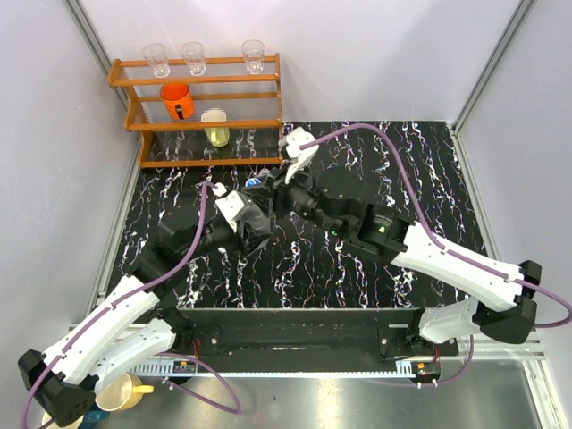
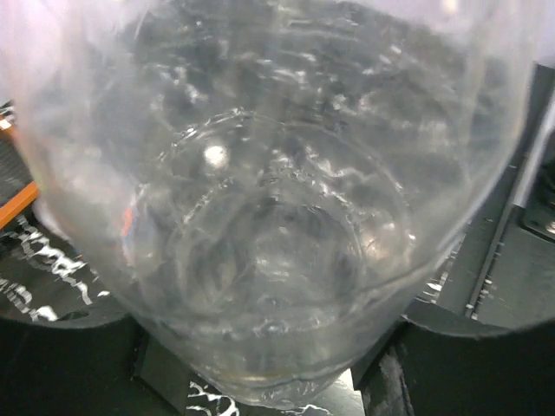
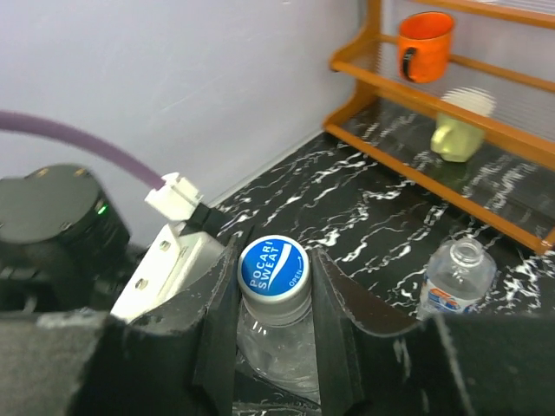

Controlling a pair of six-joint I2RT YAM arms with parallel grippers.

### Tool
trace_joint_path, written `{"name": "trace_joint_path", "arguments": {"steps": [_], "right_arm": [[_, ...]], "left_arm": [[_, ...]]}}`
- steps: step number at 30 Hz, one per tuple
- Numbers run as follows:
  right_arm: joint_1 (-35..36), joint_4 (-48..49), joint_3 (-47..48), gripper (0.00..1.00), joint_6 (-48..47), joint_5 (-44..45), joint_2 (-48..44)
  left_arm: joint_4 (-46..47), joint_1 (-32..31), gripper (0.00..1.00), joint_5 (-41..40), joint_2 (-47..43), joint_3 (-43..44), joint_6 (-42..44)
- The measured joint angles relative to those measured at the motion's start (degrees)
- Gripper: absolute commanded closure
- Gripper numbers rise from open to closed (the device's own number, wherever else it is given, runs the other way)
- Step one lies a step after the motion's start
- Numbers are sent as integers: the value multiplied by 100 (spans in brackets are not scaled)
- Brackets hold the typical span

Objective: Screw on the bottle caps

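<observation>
The wider clear bottle [image 2: 277,199] fills the left wrist view, and my left gripper [image 2: 269,368] is shut on its body, with a dark finger on each side. On its neck sits a bottle cap [image 3: 273,269], white with a blue "Pocari Sweat" top. My right gripper [image 3: 274,282] is shut on that cap, its black fingers [image 3: 334,321] pressed against both sides. In the top view the two grippers meet mid-table, left [image 1: 248,215] and right [image 1: 268,191]. A smaller bottle [image 3: 454,280] stands open-necked to the right with no cap on it.
An orange wooden rack [image 1: 201,121] stands at the back left. It holds three clear glasses [image 1: 193,57], an orange cup [image 1: 177,100] and a yellow cup [image 1: 215,128]. A yellow mug [image 1: 125,391] sits off the table at the near left.
</observation>
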Motion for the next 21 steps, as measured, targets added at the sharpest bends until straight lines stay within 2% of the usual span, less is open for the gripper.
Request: {"name": "trace_joint_path", "arguments": {"steps": [2,3,4,6,7,10,11,14,18,21], "right_arm": [[127,-7,125,94,-33,485,166],[188,-4,190,87,-35,723,251],[245,-9,256,72,-39,960,334],[295,-31,313,59,-37,1189,407],[313,-42,321,44,-35,1274,417],[330,-142,308,27,-111,1325,354],[330,-197,264,17,-175,1309,282],[291,-315,-22,4,-382,999,-192],[4,-503,-334,2,-479,-181,-1143],[-387,-546,-304,2,-481,-1471,-1705]], "left_arm": [[-59,4,73,-363,-15,0,7],[-92,4,73,-542,-26,0,11],[-118,4,73,-678,-35,0,15],[-144,4,72,-826,-35,0,22],[-151,4,70,-855,-35,0,22],[-118,4,69,-741,-42,0,48],[-85,4,69,-636,-61,0,61],[17,15,67,55,-146,0,79],[254,15,64,1537,-173,0,17],[380,17,64,2999,-153,0,-116]]}}
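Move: The right fingers already pinch the cap on the bottle held upright by the left hand, so the cap lies right at the right hand point and roughly 11 cm straight above the left one. The other bottle stands about 13 cm ahead of both hands and 1 cm to their right, its middle some 24 cm below the right hand and 13 below the left. The green cup is about 30 cm ahead of the right hand, 12 to its left and 22 lower. Still pinching the cap, the right fingers give it a last clockwise turn of about 10 degrees while the left hand turns the bottle slightly counter-clockwise. The right fingers then open wide, let go of the cap and draw away right, back and up, about 13 cm in all; the left hand, keeping its grip, swings back some 10 cm, turning clockwise and rising a little. ##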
